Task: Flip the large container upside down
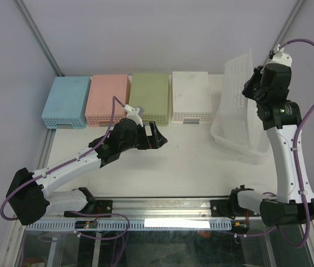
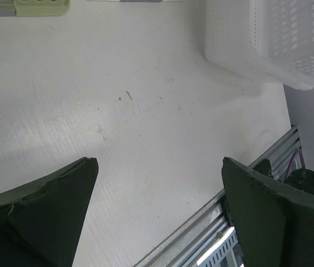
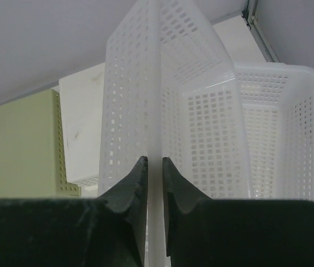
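Note:
The large container (image 1: 236, 105) is a white perforated basket at the right of the table, tipped up on one long side with its far rim raised. My right gripper (image 1: 255, 83) is shut on that raised rim; in the right wrist view the thin white rim (image 3: 155, 139) runs straight between the two dark fingers of the right gripper (image 3: 155, 161). My left gripper (image 1: 158, 136) hovers open over the middle of the table, well left of the basket. In the left wrist view the left gripper (image 2: 160, 164) holds nothing, and the basket's corner (image 2: 279, 39) shows at the upper right.
Four small upturned baskets line the back edge: blue (image 1: 65, 101), pink (image 1: 108, 98), green (image 1: 150, 97) and white (image 1: 191, 96). The table's aluminium front rail (image 1: 162, 208) runs along the near edge. A wall stands close behind the right basket.

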You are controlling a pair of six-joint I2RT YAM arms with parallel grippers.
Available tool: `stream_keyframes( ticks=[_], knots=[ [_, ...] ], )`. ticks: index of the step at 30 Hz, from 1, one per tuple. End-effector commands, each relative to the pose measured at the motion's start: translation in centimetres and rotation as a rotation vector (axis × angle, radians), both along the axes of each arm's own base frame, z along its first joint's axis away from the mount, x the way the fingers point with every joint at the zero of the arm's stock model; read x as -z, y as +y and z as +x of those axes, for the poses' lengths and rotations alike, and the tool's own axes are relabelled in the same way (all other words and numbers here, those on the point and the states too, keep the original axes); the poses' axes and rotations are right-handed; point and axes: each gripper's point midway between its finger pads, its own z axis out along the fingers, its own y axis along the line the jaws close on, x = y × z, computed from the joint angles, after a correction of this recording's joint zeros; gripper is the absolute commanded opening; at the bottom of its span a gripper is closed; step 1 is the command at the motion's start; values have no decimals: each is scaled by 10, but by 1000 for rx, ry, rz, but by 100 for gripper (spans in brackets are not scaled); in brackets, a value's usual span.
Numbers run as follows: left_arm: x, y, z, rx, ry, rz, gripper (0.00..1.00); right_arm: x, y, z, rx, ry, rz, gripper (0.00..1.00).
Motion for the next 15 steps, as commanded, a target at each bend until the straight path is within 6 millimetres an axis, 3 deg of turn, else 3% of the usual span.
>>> stream_keyframes(
  ticks=[1, 9, 15],
  knots=[
    [-26, -11, -1, 33, -61, -71, 99, -69, -1, -20, -2, -198, 25, 0],
    [-48, -7, 0, 17, -102, -106, 99, -121, 8, -54, -59, -336, 66, 0],
    [-95, 9, 3, -35, -175, -128, 99, -146, 32, -73, -186, -401, 143, 0]
  ],
)
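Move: The right hand already holds the large container by its rim; the container's middle hangs about 12 cm below the hand, some 3 cm to its left and 2 cm ahead. The lower container stands about 28 cm below the hand, about level ahead and 3 cm to the right. The white basket is some 12 cm ahead, 17 cm left and 30 cm down. From the left hand, the held container is about 13 cm ahead, 31 cm right and 8 cm up. Still pinching the large container's rim, the right hand carries it up some 8 cm and back about 5 cm, away from the lower container, while the wrist tips the fingers upward by roughly 10 degrees. It picks up speed and begins to edge left late on. The open, empty left hand starts to rise at the very end, by about 2 cm. ##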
